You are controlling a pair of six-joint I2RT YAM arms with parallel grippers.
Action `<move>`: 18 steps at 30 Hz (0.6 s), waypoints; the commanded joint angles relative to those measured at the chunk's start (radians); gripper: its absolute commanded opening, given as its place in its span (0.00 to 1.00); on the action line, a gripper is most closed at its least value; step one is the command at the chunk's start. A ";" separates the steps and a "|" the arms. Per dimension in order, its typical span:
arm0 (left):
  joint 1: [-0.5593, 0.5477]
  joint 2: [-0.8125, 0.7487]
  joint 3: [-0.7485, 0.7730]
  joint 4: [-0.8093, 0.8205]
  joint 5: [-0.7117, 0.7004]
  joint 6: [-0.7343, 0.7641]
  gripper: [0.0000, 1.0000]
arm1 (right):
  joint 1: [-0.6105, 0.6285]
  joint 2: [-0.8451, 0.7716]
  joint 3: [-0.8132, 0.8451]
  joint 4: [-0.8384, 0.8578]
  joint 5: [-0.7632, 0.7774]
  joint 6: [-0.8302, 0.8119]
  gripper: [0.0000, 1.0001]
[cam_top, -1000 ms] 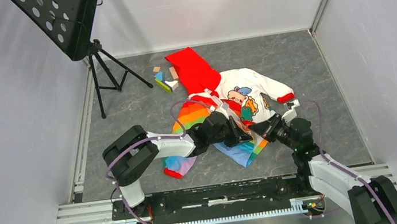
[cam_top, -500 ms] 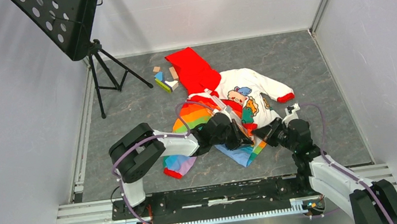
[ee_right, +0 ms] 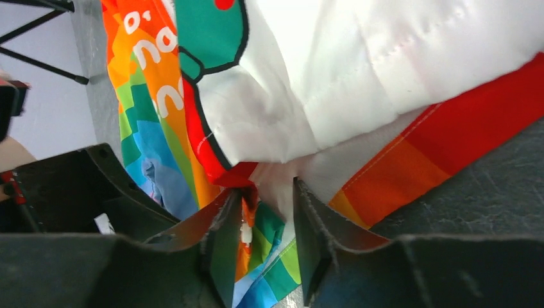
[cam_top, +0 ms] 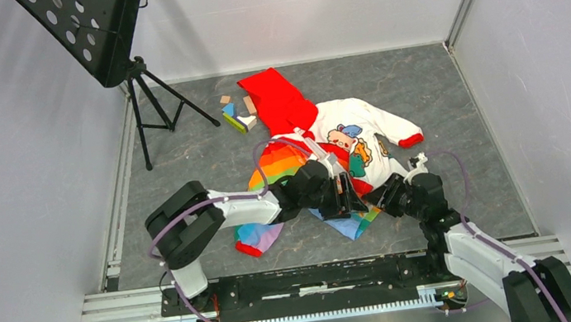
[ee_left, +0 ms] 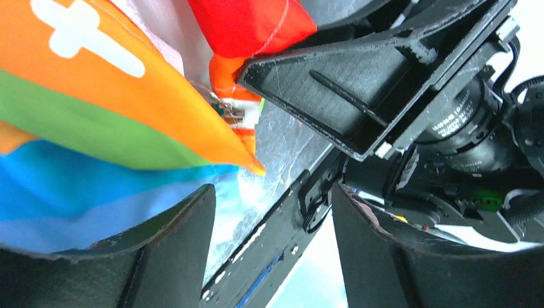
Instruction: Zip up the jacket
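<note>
The jacket (cam_top: 346,140) lies flat on the grey floor, red hood to the far side, cartoon panel up, rainbow front (cam_top: 275,166) spread to the left. My left gripper (cam_top: 347,194) (ee_left: 272,192) hovers over the lower hem, open with only floor between its fingers; the striped fabric (ee_left: 96,109) and the zipper's bottom end (ee_left: 238,114) lie just beyond. My right gripper (cam_top: 387,196) (ee_right: 266,189) faces it from the right, open a narrow way, with the rainbow hem (ee_right: 282,256) and a white zipper piece (ee_right: 246,232) loose in the gap.
A black music stand (cam_top: 94,28) on a tripod stands at the far left. Several small coloured blocks (cam_top: 236,113) lie beside the hood. White walls close in the floor on three sides, and the arms' rail (cam_top: 322,277) runs along the near edge.
Both grippers were shut on the hem and have opened, letting it go. The rainbow hem has settled on the floor, and the two grippers have shifted slightly.
</note>
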 commanded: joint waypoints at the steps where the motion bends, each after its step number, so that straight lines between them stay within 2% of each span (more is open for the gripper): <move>1: 0.006 -0.101 0.019 -0.103 0.029 0.173 0.74 | 0.003 -0.062 -0.139 -0.098 0.046 -0.119 0.50; 4: 0.010 -0.134 0.002 -0.098 0.052 0.197 0.74 | 0.002 -0.107 -0.109 -0.157 0.050 -0.179 0.60; 7: 0.021 -0.159 -0.016 -0.078 0.067 0.207 0.73 | -0.001 -0.114 -0.090 -0.189 0.012 -0.241 0.63; 12: 0.050 -0.180 -0.017 -0.067 0.071 0.213 0.72 | -0.002 -0.147 -0.083 -0.195 -0.050 -0.277 0.62; 18: 0.082 -0.187 -0.011 -0.060 0.078 0.222 0.72 | -0.002 -0.220 -0.043 -0.310 -0.048 -0.294 0.58</move>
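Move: The zipper slider at the jacket's bottom corner lies about 5 cm to the right of the left hand, 1 cm ahead and 5 cm below. From the right hand it lies about 2 cm left, 1 cm back and 2 cm lower, close by the rear-left finger. The green dinosaur print is about 8 cm ahead and 4 cm left of the right hand. The blue hem corner is 8 cm back and 6 cm left of it. The slider is left unheld as both hands ease off: the left hand, already wide open, rises about 4 cm away from it while edging 2 cm to its left, then slides a little forward. The right hand stays low beside the slider, opens its fingers further, turns some 15 degrees, partly counter-clockwise with the tips lifting, and backs off about 1 cm. ##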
